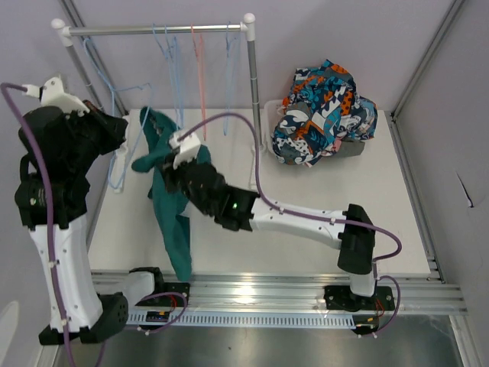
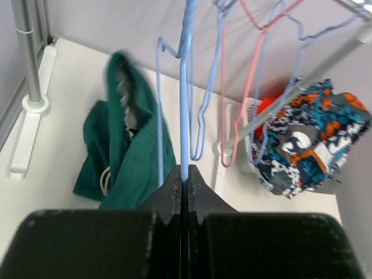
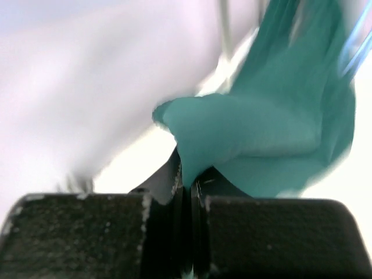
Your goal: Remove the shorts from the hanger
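Observation:
Teal shorts (image 1: 170, 200) hang in a long fold over the table's left part, their top clear of a light blue hanger (image 1: 121, 164). My left gripper (image 1: 122, 131) is shut on that hanger's wire (image 2: 185, 116), pinched between the black fingers (image 2: 171, 186). My right gripper (image 1: 168, 172) is shut on a fold of the teal shorts (image 3: 256, 128), with the cloth pinched at the fingertips (image 3: 189, 183). In the left wrist view the teal shorts (image 2: 131, 157) droop to the left of the held wire. Blue-orange-white printed shorts (image 1: 325, 107) lie heaped at the back right.
A metal rack (image 1: 153, 30) stands at the back with several bare blue hangers and a pink hanger (image 1: 201, 69) on its rail. Its right post (image 1: 254, 84) rises between the arms and the heap. An orange cloth (image 2: 266, 106) shows behind the printed heap (image 2: 308, 139).

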`<state>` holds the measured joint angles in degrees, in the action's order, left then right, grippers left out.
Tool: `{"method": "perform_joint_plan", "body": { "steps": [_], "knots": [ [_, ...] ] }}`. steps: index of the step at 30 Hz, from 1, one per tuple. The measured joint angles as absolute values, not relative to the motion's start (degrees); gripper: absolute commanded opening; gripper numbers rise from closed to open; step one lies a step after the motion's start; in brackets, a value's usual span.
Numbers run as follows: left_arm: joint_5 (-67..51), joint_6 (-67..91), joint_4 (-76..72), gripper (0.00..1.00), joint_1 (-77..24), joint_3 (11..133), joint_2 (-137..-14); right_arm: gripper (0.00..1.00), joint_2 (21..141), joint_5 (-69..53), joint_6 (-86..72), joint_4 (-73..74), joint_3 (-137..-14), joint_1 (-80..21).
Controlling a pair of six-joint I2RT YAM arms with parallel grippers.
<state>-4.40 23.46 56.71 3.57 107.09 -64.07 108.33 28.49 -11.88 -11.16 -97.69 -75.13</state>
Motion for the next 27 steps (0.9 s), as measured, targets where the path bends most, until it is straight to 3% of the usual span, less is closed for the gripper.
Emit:
{"method": "perform_joint_plan", "body": {
  "steps": [3, 6, 13, 17, 22, 27],
  "knots": [
    [-5.21, 24.21, 56.66, 0.00, 3.57, 105.82, -58.74, 0.00, 109.97, 27.27, -11.51, -10.07, -105.38, -71.29],
    [-3.97, 23.99, 56.53, 0.00, 3.57, 105.71, -55.07, 0.00, 108.53, 27.11, -11.60, -10.17, -103.26, -70.50],
    [2.33, 22.46, 54.08, 0.00, 3.57, 106.02, -55.72, 0.00, 92.29, 33.30, -11.79, -7.92, -73.14, -77.84],
    [3.88, 22.44, 50.78, 0.00, 3.64, 101.60, -57.39, 0.00, 80.75, 37.98, -9.19, -3.20, -67.70, -75.26],
    [3.29, 22.46, 47.83, 0.00, 3.66, 94.43, -58.08, 0.00, 68.47, 39.70, -2.42, -4.91, -73.71, -58.61],
    [2.28, 22.44, 44.82, 0.00, 3.66, 89.21, -57.56, 0.00, 75.29, 34.15, 2.28, -7.46, -94.61, -41.50]
  ]
}}
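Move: From the right hand, which already has the shorts free of the hanger, the basket with its heap of patterned clothes lies about 40 cm to the right, 26 cm farther out and some 28 cm lower. The rack's right post stands roughly 22 cm right and 26 cm ahead, its middle about level with the hand; the pink hanger hangs about 9 cm right, 24 cm ahead and 15 cm higher. The basket is about 46 cm right of the left hand, 22 cm ahead and 40 cm below. Up and forward a little, then back down in a short shake, and off to the right in a fast rising sweep: the right hand ends nearly 40 cm to the right and over 20 cm higher, crossing on the robot's side of the post, fingers shut on the shorts and turning clockwise. The left hand keeps its bare hanger, draws back and up, then returns forward and sinks. ##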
